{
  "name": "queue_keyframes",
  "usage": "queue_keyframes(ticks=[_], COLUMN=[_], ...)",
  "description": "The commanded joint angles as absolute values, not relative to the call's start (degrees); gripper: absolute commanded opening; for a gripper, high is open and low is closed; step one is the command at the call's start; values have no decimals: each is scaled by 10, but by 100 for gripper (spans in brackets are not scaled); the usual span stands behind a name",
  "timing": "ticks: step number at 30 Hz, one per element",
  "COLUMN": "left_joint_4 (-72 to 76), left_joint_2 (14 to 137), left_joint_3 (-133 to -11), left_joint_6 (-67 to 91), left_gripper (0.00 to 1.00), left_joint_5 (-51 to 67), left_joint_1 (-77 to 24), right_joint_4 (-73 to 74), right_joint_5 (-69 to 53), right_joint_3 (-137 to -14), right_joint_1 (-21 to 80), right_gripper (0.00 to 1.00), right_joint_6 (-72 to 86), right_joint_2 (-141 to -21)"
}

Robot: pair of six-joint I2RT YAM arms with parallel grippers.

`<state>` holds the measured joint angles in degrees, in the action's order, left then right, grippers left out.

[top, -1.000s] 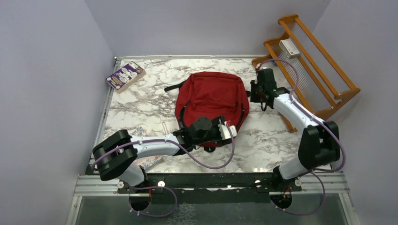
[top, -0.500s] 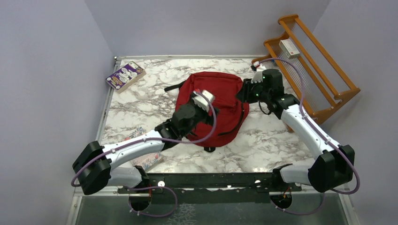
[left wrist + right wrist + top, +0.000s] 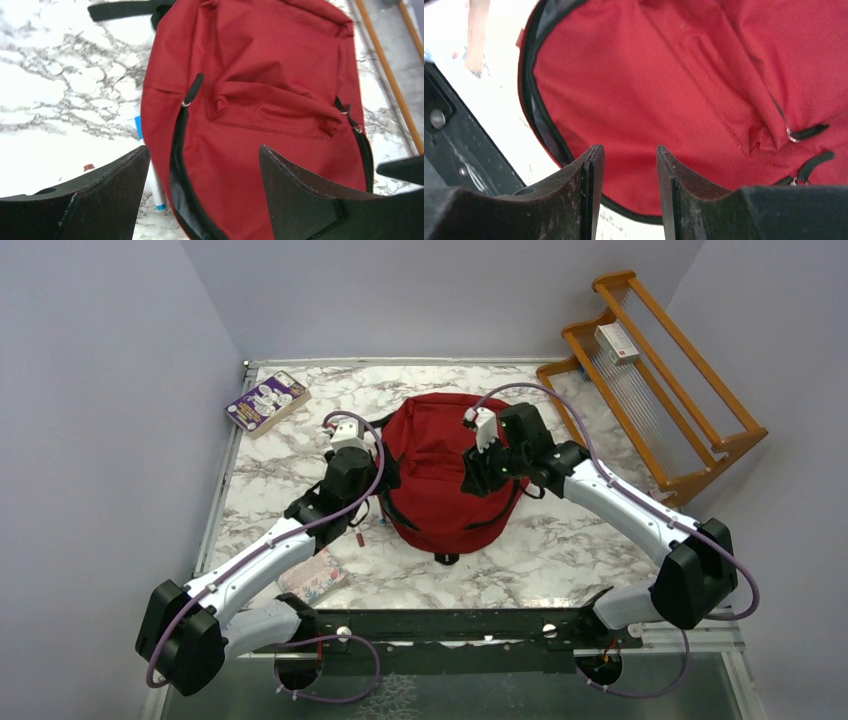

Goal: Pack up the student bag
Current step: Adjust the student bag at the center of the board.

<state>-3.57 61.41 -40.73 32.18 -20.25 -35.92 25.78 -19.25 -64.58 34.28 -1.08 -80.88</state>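
Note:
The student bag (image 3: pixel 440 465), a red backpack with black zips, lies flat in the middle of the marble table. Its main zip gapes along the edge and shows grey lining (image 3: pixel 187 210). My left gripper (image 3: pixel 378 478) hovers at the bag's left edge. In the left wrist view that gripper (image 3: pixel 205 160) is wide open, with nothing between its fingers (image 3: pixel 107 200). My right gripper (image 3: pixel 474 478) is over the bag's right half. In the right wrist view it (image 3: pixel 626 155) stands partly open above the red fabric (image 3: pixel 659 90), holding nothing.
A white marker with a blue tip (image 3: pixel 150 182) lies against the bag's left edge. A purple book (image 3: pixel 267 400) sits at the back left. A floral booklet (image 3: pixel 315 578) lies under the left arm. At the right stands a wooden rack (image 3: pixel 690 410) with a white box (image 3: pixel 617 342) on it.
The left arm swung from the bag's near edge to its left side. The right arm came from the rack side onto the bag. Both grippers opened wider.

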Motion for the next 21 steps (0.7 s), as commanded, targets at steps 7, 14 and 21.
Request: queue_keyframes(ticks=[7, 14, 21], left_joint_4=[-43, -27, -30], left_joint_2=[650, 671, 658], left_joint_3=[-419, -418, -412], left_joint_6=[346, 339, 342], left_gripper=[82, 83, 83], left_joint_5=[-173, -154, -143], left_joint_1=[-332, -317, -304], right_joint_4=[403, 414, 388], right_joint_5=[-152, -150, -89], right_joint_3=[-628, -604, -589], right_joint_1=[372, 408, 427], right_gripper=[52, 62, 68], right_joint_6=[-81, -115, -145], right_joint_2=[-751, -762, -788])
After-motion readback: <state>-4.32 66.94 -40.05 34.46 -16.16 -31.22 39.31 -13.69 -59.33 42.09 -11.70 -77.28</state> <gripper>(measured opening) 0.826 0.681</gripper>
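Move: Below the right hand, the student bag's near right edge lies about 10 cm back, 5 cm to its right and 13 cm down; the black tab at the bag's near end is some 15 cm back and 4 cm left. The bag's left side edge is level with the left hand, 1 cm to its right and about 12 cm below. Near that edge on the table, the blue marker lies 5 cm back, straight below sideways, and the red pen 10 cm back and 5 cm left. Drawing back over the bag by about 7 cm and a little to the right, the right hand then sinks some 5 cm towards the near right edge, its fingers opening wider, tipping down and turning counter-clockwise. The left hand, fingers still open, lowers about 4 cm over the bag's left side and tips slightly down. ##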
